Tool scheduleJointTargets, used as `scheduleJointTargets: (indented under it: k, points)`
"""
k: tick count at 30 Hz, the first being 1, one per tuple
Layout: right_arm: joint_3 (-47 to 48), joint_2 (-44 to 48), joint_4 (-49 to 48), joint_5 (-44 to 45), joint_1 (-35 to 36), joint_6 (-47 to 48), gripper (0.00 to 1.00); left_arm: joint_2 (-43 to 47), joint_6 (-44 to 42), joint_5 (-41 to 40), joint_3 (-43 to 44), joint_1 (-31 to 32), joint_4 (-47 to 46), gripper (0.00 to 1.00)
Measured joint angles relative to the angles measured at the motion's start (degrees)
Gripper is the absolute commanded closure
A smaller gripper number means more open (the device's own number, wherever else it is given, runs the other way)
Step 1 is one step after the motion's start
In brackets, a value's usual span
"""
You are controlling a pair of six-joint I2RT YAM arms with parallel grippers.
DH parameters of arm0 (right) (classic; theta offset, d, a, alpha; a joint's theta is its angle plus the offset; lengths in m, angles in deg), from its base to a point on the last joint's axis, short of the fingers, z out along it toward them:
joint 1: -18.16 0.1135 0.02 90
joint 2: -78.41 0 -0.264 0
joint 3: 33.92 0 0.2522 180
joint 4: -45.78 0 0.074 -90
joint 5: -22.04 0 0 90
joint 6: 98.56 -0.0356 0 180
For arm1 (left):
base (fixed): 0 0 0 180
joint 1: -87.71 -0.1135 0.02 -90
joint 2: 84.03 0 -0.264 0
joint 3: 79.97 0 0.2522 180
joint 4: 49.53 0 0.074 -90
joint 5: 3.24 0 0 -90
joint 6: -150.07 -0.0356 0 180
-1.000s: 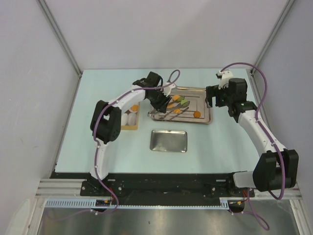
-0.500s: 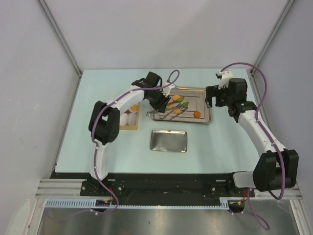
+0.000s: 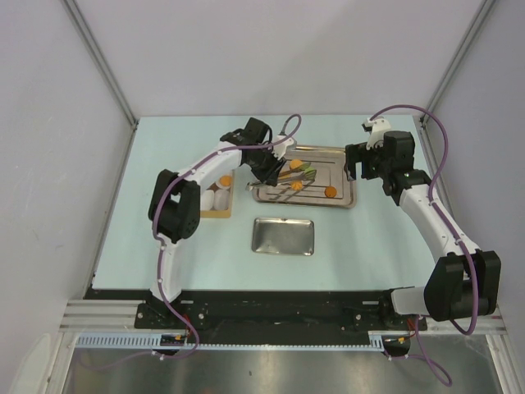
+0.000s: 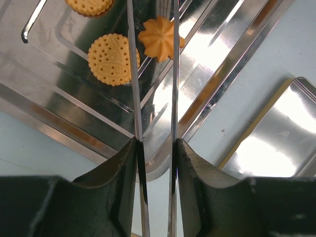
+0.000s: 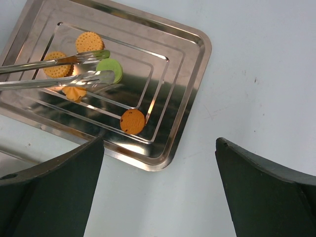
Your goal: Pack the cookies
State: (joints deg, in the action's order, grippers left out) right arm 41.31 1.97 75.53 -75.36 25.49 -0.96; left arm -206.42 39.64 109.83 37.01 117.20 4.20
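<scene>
Several cookies lie in the large steel tray (image 3: 344, 199): a green one (image 5: 112, 69), a plain orange one (image 5: 132, 121), a dotted round one (image 4: 112, 59) and a star-shaped one (image 4: 157, 38). My left gripper (image 4: 155, 148) is shut on a pair of metal tongs (image 4: 134, 84), pressing both arms. The tongs reach over the tray, and their arms run along either side of the star-shaped cookie. My right gripper (image 5: 159, 143) hangs open above the table just off the tray's right corner, with nothing in it.
A smaller empty steel tray (image 3: 283, 236) lies in front of the large one. Left of the trays, a wooden board (image 3: 217, 212) carries white paper cups (image 3: 215, 199), one with an orange cookie (image 3: 225, 180) in it. Walls enclose the table.
The left gripper has squeezed the tongs narrower, and the tongs have shifted slightly over the tray. The right arm has not moved.
</scene>
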Motion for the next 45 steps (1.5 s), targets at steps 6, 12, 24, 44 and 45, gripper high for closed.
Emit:
scheduleJointTargets:
  k: [6,12,24,44,45]
  points:
    - [0.02,0.00,-0.02,-0.04,-0.11,0.00,0.00,1.20,0.76,0.02,-0.20,0.00,-0.37,0.68]
    - [0.00,0.00,0.00,-0.20,-0.24,0.00,0.00,4.33,1.14,0.04,-2.12,0.00,-1.84,0.68]
    - [0.00,0.00,0.00,-0.59,-0.33,0.00,0.00,9.31,2.08,0.07,-8.00,-0.04,-4.35,0.69]
    - [0.00,0.00,0.00,-0.61,-0.33,0.00,0.00,26.03,5.44,3.74,-23.87,-8.20,-10.84,0.69]
    - [0.00,0.00,0.00,-0.61,-0.33,0.00,0.00,26.82,5.44,3.93,-24.50,-8.63,-10.88,0.68]
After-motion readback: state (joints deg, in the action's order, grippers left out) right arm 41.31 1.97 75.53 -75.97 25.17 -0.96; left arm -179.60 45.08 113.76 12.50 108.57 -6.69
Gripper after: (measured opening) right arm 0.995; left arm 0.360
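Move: The left hand holds the tongs with the green cookie in their tips, about 11 cm to its right and 4 cm ahead. The box with its paper cups, the front two empty, lies about 16 cm left of the hand, 2 cm back and 6 cm below. About as low are the round cookie, 4 cm right and 2 cm ahead, and the star cookie, level and 7 cm right. From the idle right hand, the box is roughly 40 cm left, 2 cm back and 18 cm down. Upward first, by some 4 cm, then left and further up while easing back a little, the left hand carries the tongs from over the cookie tray towards the box, ending about 8 cm higher and 7 cm farther left. The tongs keep the green cookie pinched in their tips as the wrist turns them roughly 10 degrees counter-clockwise and tips them slightly flatter. ##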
